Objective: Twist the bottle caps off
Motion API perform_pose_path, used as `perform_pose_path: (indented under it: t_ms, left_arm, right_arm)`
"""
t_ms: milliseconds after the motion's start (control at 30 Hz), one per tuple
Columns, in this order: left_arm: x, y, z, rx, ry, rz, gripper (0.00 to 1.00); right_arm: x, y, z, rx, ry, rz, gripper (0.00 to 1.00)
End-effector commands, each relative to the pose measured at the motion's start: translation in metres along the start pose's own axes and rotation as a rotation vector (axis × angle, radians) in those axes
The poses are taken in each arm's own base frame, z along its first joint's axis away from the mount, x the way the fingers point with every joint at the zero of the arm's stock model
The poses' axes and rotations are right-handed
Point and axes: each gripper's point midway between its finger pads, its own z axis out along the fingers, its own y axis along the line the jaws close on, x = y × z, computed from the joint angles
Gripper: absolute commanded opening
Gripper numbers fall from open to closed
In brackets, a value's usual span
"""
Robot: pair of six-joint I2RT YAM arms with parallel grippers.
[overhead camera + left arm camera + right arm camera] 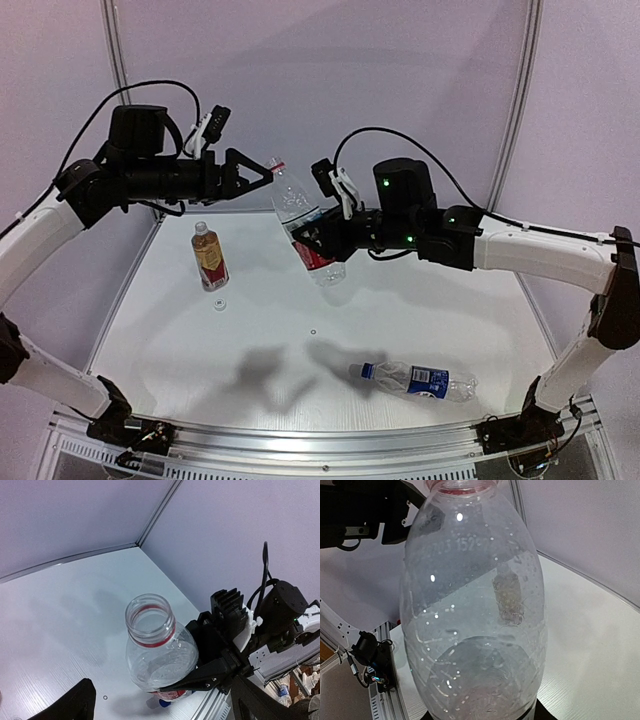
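My right gripper (pixel 312 245) is shut on the red-white label bottle (pixel 300 215) and holds it tilted in the air over the table's middle. Its mouth (pixel 149 616) is open, with only a red ring on the neck; the red cap is not in view. My left gripper (pixel 262 175) is open and empty, its fingers (pixel 75 702) spread wide just off the bottle's neck. The bottle fills the right wrist view (pixel 475 605). The amber bottle (pixel 209 257) stands upright at the left, a white cap (pixel 219 304) loose beside it. The blue-label bottle (pixel 425 380) lies at the front right, blue cap (pixel 367 371) on.
White table (pixel 300 330) with walls behind and at both sides and a metal rail (pixel 330 440) along the near edge. The right arm's gripper body (pixel 225 630) sits just right of the held bottle in the left wrist view.
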Motion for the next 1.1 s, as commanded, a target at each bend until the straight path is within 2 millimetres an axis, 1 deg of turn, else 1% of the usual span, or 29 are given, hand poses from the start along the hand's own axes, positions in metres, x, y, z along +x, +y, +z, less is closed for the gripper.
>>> perform_pose_path:
  t_ms: [0, 100, 133, 200, 267, 333, 367, 433, 533, 600, 667, 767, 867, 1000, 1067]
  left_arm:
    - [-0.012, -0.013, 0.008, 0.031, -0.027, 0.041, 0.88]
    - [-0.017, -0.012, 0.022, 0.012, -0.025, 0.040, 0.83]
    - [-0.019, -0.008, 0.026, -0.009, -0.030, 0.036, 0.81]
    - [-0.026, -0.002, 0.030, -0.043, -0.055, 0.022, 0.75]
    - [-0.031, -0.001, 0.032, -0.052, -0.072, 0.018, 0.68]
    - [-0.032, -0.003, 0.035, -0.042, -0.068, 0.018, 0.55]
    - [-0.030, -0.002, 0.038, -0.040, -0.059, 0.016, 0.45]
    - [-0.027, -0.001, 0.041, -0.041, -0.044, 0.012, 0.31]
    - [-0.024, 0.001, 0.042, -0.050, -0.044, 0.007, 0.14]
    - [-0.022, 0.001, 0.042, -0.053, -0.045, 0.005, 0.07]
    - [-0.022, 0.002, 0.041, -0.056, -0.047, 0.004, 0.05]
    - [-0.022, 0.003, 0.039, -0.069, -0.052, 0.009, 0.04]
    - [-0.022, 0.007, 0.037, -0.091, -0.054, 0.022, 0.03]
    - [-0.017, 0.017, 0.035, -0.129, -0.047, 0.037, 0.03]
    - [-0.013, 0.025, 0.035, -0.151, -0.043, 0.040, 0.03]
  right_arm:
    - [-0.020, 0.017, -0.009, -0.076, -0.045, 0.011, 0.38]
    - [-0.019, 0.023, -0.010, -0.112, -0.044, 0.015, 0.38]
    - [-0.019, 0.024, -0.010, -0.119, -0.043, 0.016, 0.38]
    - [-0.017, 0.024, -0.010, -0.120, -0.040, 0.019, 0.38]
    - [-0.016, 0.024, -0.011, -0.119, -0.038, 0.019, 0.38]
    - [-0.016, 0.024, -0.011, -0.118, -0.036, 0.017, 0.38]
    - [-0.016, 0.024, -0.011, -0.118, -0.036, 0.015, 0.38]
    - [-0.015, 0.023, -0.012, -0.114, -0.033, 0.014, 0.38]
    - [-0.014, 0.022, -0.013, -0.111, -0.029, 0.011, 0.38]
    - [-0.013, 0.022, -0.012, -0.108, -0.025, 0.012, 0.41]
    - [-0.011, 0.020, -0.012, -0.100, -0.019, 0.015, 0.49]
    - [-0.008, 0.017, -0.011, -0.081, -0.005, 0.020, 0.64]
    - [-0.004, 0.012, -0.014, -0.051, 0.005, 0.025, 0.80]
    - [0.000, 0.007, -0.025, -0.016, 0.015, 0.010, 0.94]
    - [0.007, 0.004, -0.032, 0.004, 0.034, -0.001, 0.95]
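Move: The neck of the capless clear bottle, held tilted by the right hand, stands roughly 5 cm ahead of the left hand and 4 cm to its right, about level with it. From the right hand that neck lies some 4 cm ahead, 5 cm to the left and 10 cm above. On the table well below, the standing juice bottle is about 11 cm ahead and 16 cm left of the left hand; the white cap is around 6 cm ahead and 15 cm left. Forward and to the right, about 5 cm in all, the left hand slides its open fingers around the bottle neck and pinches it, then keeps its hold nearly in place. The right hand, still gripping the body, first eases back a centimetre or so; once the neck is caught, it opens wide, lets go of the bottle and just begins to draw off to the right. ##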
